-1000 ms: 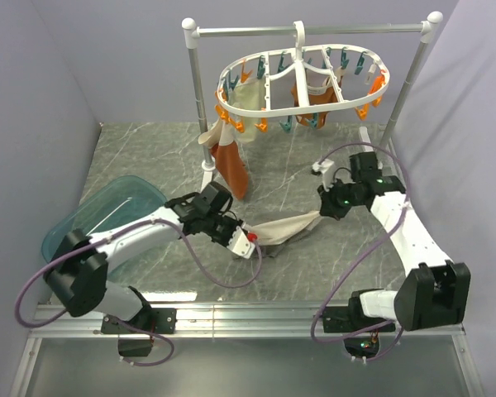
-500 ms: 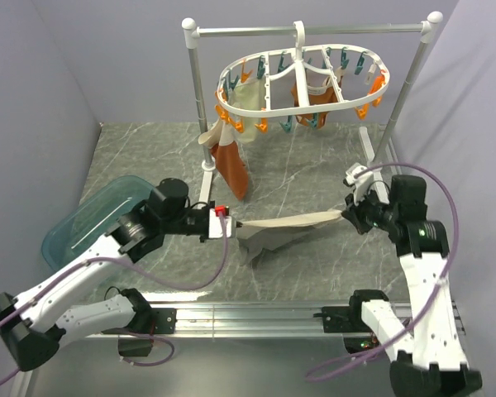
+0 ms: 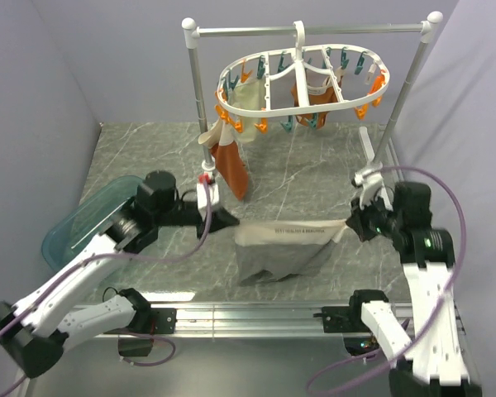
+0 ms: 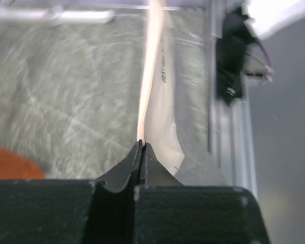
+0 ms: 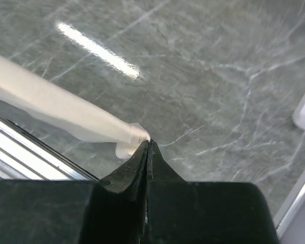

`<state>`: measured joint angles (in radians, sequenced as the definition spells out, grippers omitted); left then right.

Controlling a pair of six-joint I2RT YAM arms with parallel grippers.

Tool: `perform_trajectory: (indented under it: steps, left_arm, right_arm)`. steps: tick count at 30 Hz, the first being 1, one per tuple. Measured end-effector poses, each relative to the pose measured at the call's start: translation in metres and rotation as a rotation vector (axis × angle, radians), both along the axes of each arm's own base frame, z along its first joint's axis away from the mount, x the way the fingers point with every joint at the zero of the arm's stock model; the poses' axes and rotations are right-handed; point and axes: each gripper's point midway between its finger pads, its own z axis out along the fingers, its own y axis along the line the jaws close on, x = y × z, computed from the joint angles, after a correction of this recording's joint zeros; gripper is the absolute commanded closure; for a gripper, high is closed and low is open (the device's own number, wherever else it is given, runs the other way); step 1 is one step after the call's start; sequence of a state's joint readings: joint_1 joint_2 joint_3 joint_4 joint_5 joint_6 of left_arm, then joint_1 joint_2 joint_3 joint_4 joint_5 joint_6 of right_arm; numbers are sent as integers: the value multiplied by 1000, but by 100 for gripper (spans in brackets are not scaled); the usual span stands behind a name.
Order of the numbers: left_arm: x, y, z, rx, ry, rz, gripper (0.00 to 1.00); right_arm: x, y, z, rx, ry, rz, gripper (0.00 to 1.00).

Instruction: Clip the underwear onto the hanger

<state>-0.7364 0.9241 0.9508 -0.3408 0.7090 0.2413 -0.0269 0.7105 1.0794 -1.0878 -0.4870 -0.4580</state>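
Observation:
The underwear (image 3: 283, 248), cream-beige with a grey lower part, hangs stretched between both arms above the marble floor. My left gripper (image 3: 231, 222) is shut on its left waistband corner; the left wrist view shows the cream edge (image 4: 151, 76) running straight up from the pinched jaws (image 4: 142, 145). My right gripper (image 3: 348, 225) is shut on the right corner, and the right wrist view has the cloth (image 5: 61, 104) leading away to the left from its tips (image 5: 148, 143). The white oval hanger (image 3: 302, 83) with orange and teal pegs hangs from the rail behind, well above the underwear.
The silver rail stand (image 3: 314, 30) with white knobs spans the back. Rust-orange (image 3: 231, 165) and cream garments (image 3: 246, 98) hang from the hanger's pegs. A teal bin (image 3: 95, 217) lies at the left. An aluminium rail (image 3: 248, 316) runs along the near edge.
Both arms rose and drew apart. The underwear was lifted higher, still stretched between the grippers.

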Motion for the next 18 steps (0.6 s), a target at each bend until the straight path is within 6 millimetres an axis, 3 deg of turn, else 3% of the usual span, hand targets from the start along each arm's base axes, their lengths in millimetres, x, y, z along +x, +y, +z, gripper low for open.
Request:
perform_trajectory:
  steps: [4,7,9,11,15,18]
  left_arm:
    - [68,6,-19,-9,110,145,100]
    - [111,8,-55,36,206,210,100]
    - [118,5,-65,52,233,204,100]
    - [118,1,-62,50,214,182,100]
    - [119,-6,-29,9,103,136,100]
    - [108,-5,-14,-2,42,105,100]
  right_arm:
    - [41,-7,-24,9,157,-72,100]
    - [83,-9,-31,19,200,-103,100]
    - [102,-9,-32,27,196,-113,100]
    - [107,-9,-27,32,174,-117,100]
    - [100,-9,-5,32,81,-113,100]
    - [85,-10,17,20,-9,-104,100]
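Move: The underwear hangs between the two shut grippers, its middle some 16 cm to the left hand's right, about 5 cm back and 8 cm below. The brown garment already hung stands roughly 18 cm ahead of the left hand, 4 cm to its left and about level in height. The clip hanger is some 30 cm ahead of that hand, 16 cm right and 20 cm up. From the right hand the underwear's middle is about 18 cm left, 5 cm back and 8 cm below. Both hands, each still pinching its end of the waistband, flick the underwear forward together: the left about 12 cm forward and some 6 cm down, close to the brown garment, the right about 10 cm forward and 3 cm down, with both wrists tipping roughly 10 degrees. Then both lift some 5 cm and the tips come back out, the left staying forward almost to the end while the right eases back about 2 cm, fingers shut throughout so that the waistband is kept stretched across. ##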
